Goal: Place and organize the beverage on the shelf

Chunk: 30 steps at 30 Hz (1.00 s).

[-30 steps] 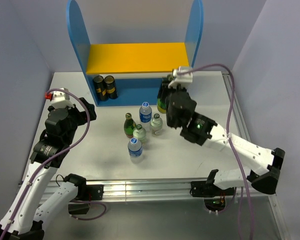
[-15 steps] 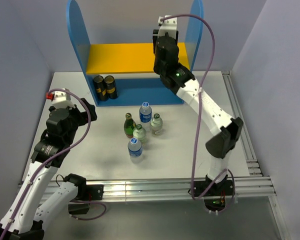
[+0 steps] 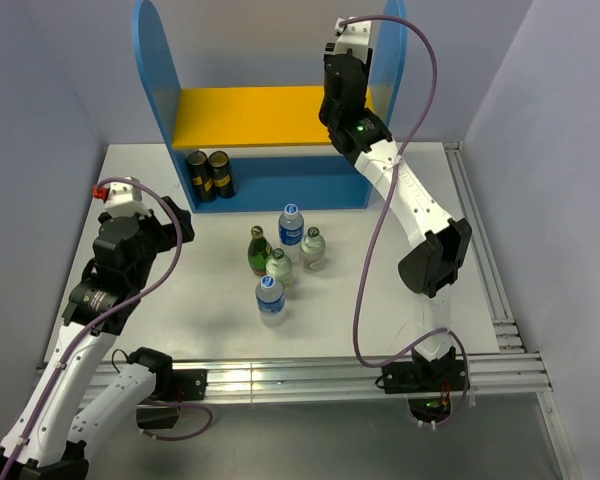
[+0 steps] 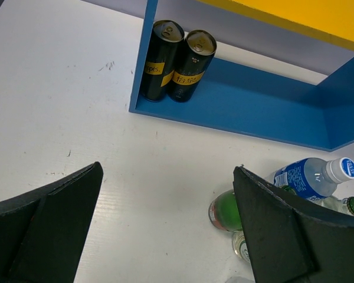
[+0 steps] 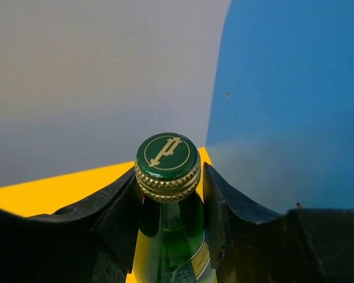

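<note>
My right gripper [image 5: 169,172] is shut on the neck of a green bottle [image 5: 167,154] with a gold-marked cap and a yellow label. It holds the bottle upright over the right end of the shelf's yellow upper board [image 3: 260,115], close to the blue right side panel [image 5: 295,88]. Whether the base touches the board is hidden. In the top view the right gripper [image 3: 340,85] covers this bottle. Several beverage bottles stand grouped on the table: a green one [image 3: 258,250], a blue-labelled one [image 3: 291,225] and a short clear one [image 3: 313,247] among them. My left gripper [image 4: 167,171] is open and empty, left of the group.
Two black-and-gold cans [image 3: 209,173] stand at the left end of the shelf's blue lower level [image 4: 253,106]. In the top view the left gripper [image 3: 170,222] hangs over the white table [image 3: 200,300]. The right arm's elbow [image 3: 432,260] rises over the table's right half.
The right arm has carried the green bottle from in front of the shelf back over the upper board, then shifted slightly right toward the side panel. The left arm has not moved.
</note>
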Each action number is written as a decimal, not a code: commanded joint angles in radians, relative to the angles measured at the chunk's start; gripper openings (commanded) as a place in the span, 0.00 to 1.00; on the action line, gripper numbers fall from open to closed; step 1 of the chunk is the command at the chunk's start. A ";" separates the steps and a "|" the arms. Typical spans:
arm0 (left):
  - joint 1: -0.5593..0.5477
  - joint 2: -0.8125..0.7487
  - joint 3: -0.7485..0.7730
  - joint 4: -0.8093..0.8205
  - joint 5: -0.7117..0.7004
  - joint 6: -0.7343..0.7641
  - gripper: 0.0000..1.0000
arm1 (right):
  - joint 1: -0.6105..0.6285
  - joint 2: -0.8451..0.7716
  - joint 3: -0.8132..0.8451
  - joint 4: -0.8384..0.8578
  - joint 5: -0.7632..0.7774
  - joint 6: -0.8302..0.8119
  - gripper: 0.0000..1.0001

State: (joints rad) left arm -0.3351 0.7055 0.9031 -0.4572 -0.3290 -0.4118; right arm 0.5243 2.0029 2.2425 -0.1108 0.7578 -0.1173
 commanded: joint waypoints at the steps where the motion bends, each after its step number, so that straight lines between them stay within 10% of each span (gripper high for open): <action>1: 0.005 0.009 -0.003 0.018 0.018 0.015 0.99 | -0.036 -0.064 -0.037 0.148 -0.018 0.047 0.00; 12: 0.005 0.011 0.000 0.015 0.005 0.013 0.99 | -0.061 -0.069 -0.149 0.165 -0.011 0.080 0.06; 18: 0.008 0.009 -0.001 0.015 -0.002 0.015 0.99 | -0.061 -0.093 -0.182 0.171 -0.005 0.087 1.00; 30: 0.028 0.009 -0.007 0.034 0.047 0.027 0.99 | 0.011 -0.304 -0.329 0.149 0.017 0.087 1.00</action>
State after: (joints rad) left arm -0.3172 0.7227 0.9031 -0.4568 -0.3195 -0.4068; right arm 0.4908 1.8397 1.9331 0.0074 0.7486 -0.0368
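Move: The right hand still holds the green bottle by its neck above the right end of the yellow shelf; its standing spot lies about 2 cm ahead, 2 cm right and 12 cm below. The shelf's blue right side panel stands level with the hand, roughly 8 cm to its right. On the table, about 35 cm lower, the labelled water bottle is some 18 cm back and 13 cm left. From the left hand, that spot is about 28 cm ahead, 41 cm right and 4 cm higher. Forward, right and down, about 2 cm each way, the right hand eases the held green bottle onto the right end of the yellow shelf beside the blue panel and pauses. The fingers then open wide and let go of the neck, the hand sinks another 2 cm, and it draws back some 3 cm with a slight rise, away from the bottle. ##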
